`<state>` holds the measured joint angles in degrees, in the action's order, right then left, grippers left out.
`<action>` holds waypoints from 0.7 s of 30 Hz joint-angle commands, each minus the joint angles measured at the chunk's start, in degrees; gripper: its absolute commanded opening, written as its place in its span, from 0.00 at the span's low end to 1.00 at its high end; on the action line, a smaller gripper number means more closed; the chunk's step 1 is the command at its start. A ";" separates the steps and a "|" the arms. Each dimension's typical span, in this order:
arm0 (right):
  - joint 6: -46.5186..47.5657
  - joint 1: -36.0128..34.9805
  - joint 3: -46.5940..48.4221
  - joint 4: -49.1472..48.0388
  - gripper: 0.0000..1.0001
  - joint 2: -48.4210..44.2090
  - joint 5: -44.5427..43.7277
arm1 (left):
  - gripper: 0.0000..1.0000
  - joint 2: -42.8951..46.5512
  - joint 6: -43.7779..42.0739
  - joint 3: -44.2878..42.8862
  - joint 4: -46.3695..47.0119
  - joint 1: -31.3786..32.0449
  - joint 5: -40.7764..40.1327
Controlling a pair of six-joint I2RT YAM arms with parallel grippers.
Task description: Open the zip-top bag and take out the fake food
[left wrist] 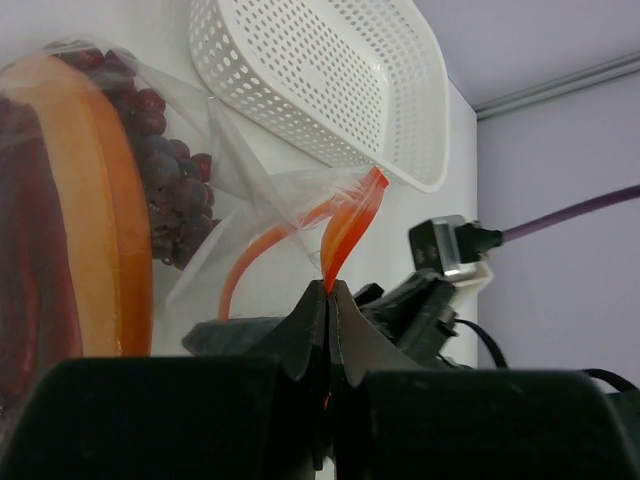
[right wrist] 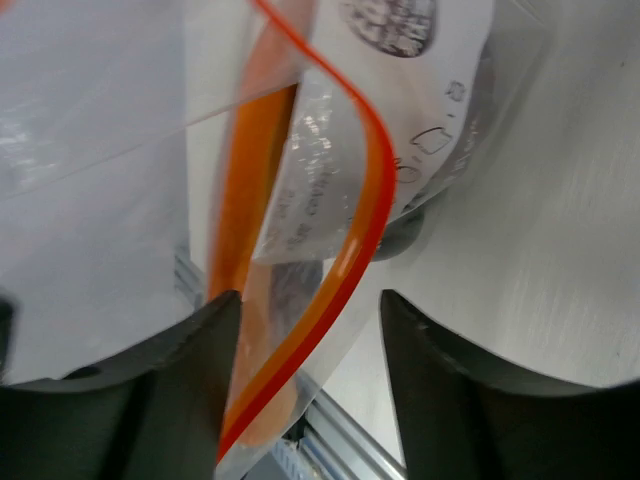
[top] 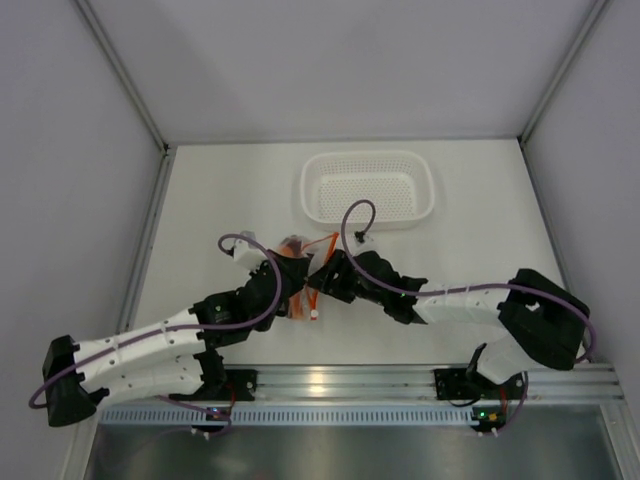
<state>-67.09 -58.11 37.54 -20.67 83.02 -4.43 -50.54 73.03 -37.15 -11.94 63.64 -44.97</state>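
Observation:
The clear zip-top bag [top: 297,262] lies between my two grippers in the middle of the table. In the left wrist view my left gripper [left wrist: 329,287] is shut on the bag's orange-red zip strip [left wrist: 350,225]. Inside the bag [left wrist: 235,170] show the fake food's long orange-and-maroon piece [left wrist: 95,230] and the dark red grape cluster [left wrist: 165,190]. My right gripper [right wrist: 308,298] is open, and one lip of the zip strip [right wrist: 368,215] runs loose between its fingers. The other lip [right wrist: 250,170] is held in my left gripper. The bag's mouth is parted.
A white perforated basket [top: 368,187] stands behind the bag at the back of the table. The aluminium rail [top: 330,382] with both arm bases runs along the near edge. Grey walls close in the table on three sides.

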 commanded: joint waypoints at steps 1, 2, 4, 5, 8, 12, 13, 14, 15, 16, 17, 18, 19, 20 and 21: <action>-2.78 -0.08 0.17 -8.93 0.55 5.37 2.58 | 0.00 -0.25 1.94 -0.82 3.51 1.05 -2.93; -2.78 -0.08 -0.10 -9.91 0.49 5.83 2.41 | 0.00 -0.43 1.67 -0.91 3.51 1.14 -3.36; -2.78 -0.08 -0.62 -9.83 0.35 5.66 1.01 | 0.00 -0.43 0.80 -1.00 3.51 1.23 -3.81; -2.52 -0.08 -1.06 -9.57 0.27 5.14 0.22 | 0.00 -0.52 0.36 -1.00 3.42 1.23 -4.07; 0.71 -0.16 -2.73 -4.75 0.13 -0.82 -7.58 | 0.00 -0.78 -3.14 -1.43 3.42 1.23 -5.65; 6.77 -0.08 -3.35 8.07 0.03 -5.93 -15.68 | 0.00 -2.45 -9.12 -2.58 3.16 1.23 -6.36; 8.01 0.01 -3.96 10.10 0.01 -8.03 -19.18 | 0.00 -2.80 -10.18 -3.02 3.16 1.23 -6.36; 9.42 0.10 -4.23 14.12 0.00 -8.92 -20.78 | 0.00 -3.59 -10.98 -3.28 3.07 1.23 -6.36; 11.96 0.36 -4.49 18.08 0.00 -10.24 -23.41 | 0.00 -4.21 -11.85 -3.37 2.81 1.23 -6.44; 12.59 0.54 -4.67 20.12 0.00 -11.12 -25.78 | 0.00 -4.30 -12.47 -3.37 2.80 1.23 -6.53; 12.95 0.71 -4.58 22.57 0.00 -11.39 -26.77 | 0.00 -4.47 -12.65 -3.55 2.72 1.23 -6.88; 14.08 0.89 -4.67 26.25 0.00 -11.65 -27.91 | 0.00 -4.48 -13.44 -3.63 2.54 1.23 -7.06; 14.18 0.89 -4.58 28.20 0.00 -12.00 -30.35 | 0.00 -4.39 -13.88 -3.81 2.63 1.23 -7.15; 14.09 0.98 -4.58 30.31 0.00 -12.09 -31.86 | 0.00 -4.21 -14.49 -4.33 2.63 1.23 -7.41; 14.09 1.06 -4.49 32.94 0.00 -12.18 -33.53 | 0.00 -4.12 -15.54 -4.69 2.72 1.23 -7.41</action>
<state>-56.51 -57.58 33.71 0.14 72.05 -27.99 -55.16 61.54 -38.57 -11.14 64.64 -49.71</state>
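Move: Between the right hand's spread fingers runs the orange zip rim of the bag, about 3 cm below the hand point and some 1 cm to its left. Inside the bag the fake food lies roughly 5 cm left, 1 cm ahead and 6 cm below; the white basket is about 28 cm ahead and 12 cm right, some 4 cm lower. From the left hand, still pinching the opposite rim, this rim sits some 3 cm right, 2 cm back and 8 cm down. Dipping about 3.5 cm, the right hand shuts its fingers on the near orange rim, then draws it some 10 cm to the right and a little forward, away from the left hand. Its left side tips down some 20 degrees as it swings clockwise. The left fingers keep their pinch, sinking about a centimetre and rolling left side up. ##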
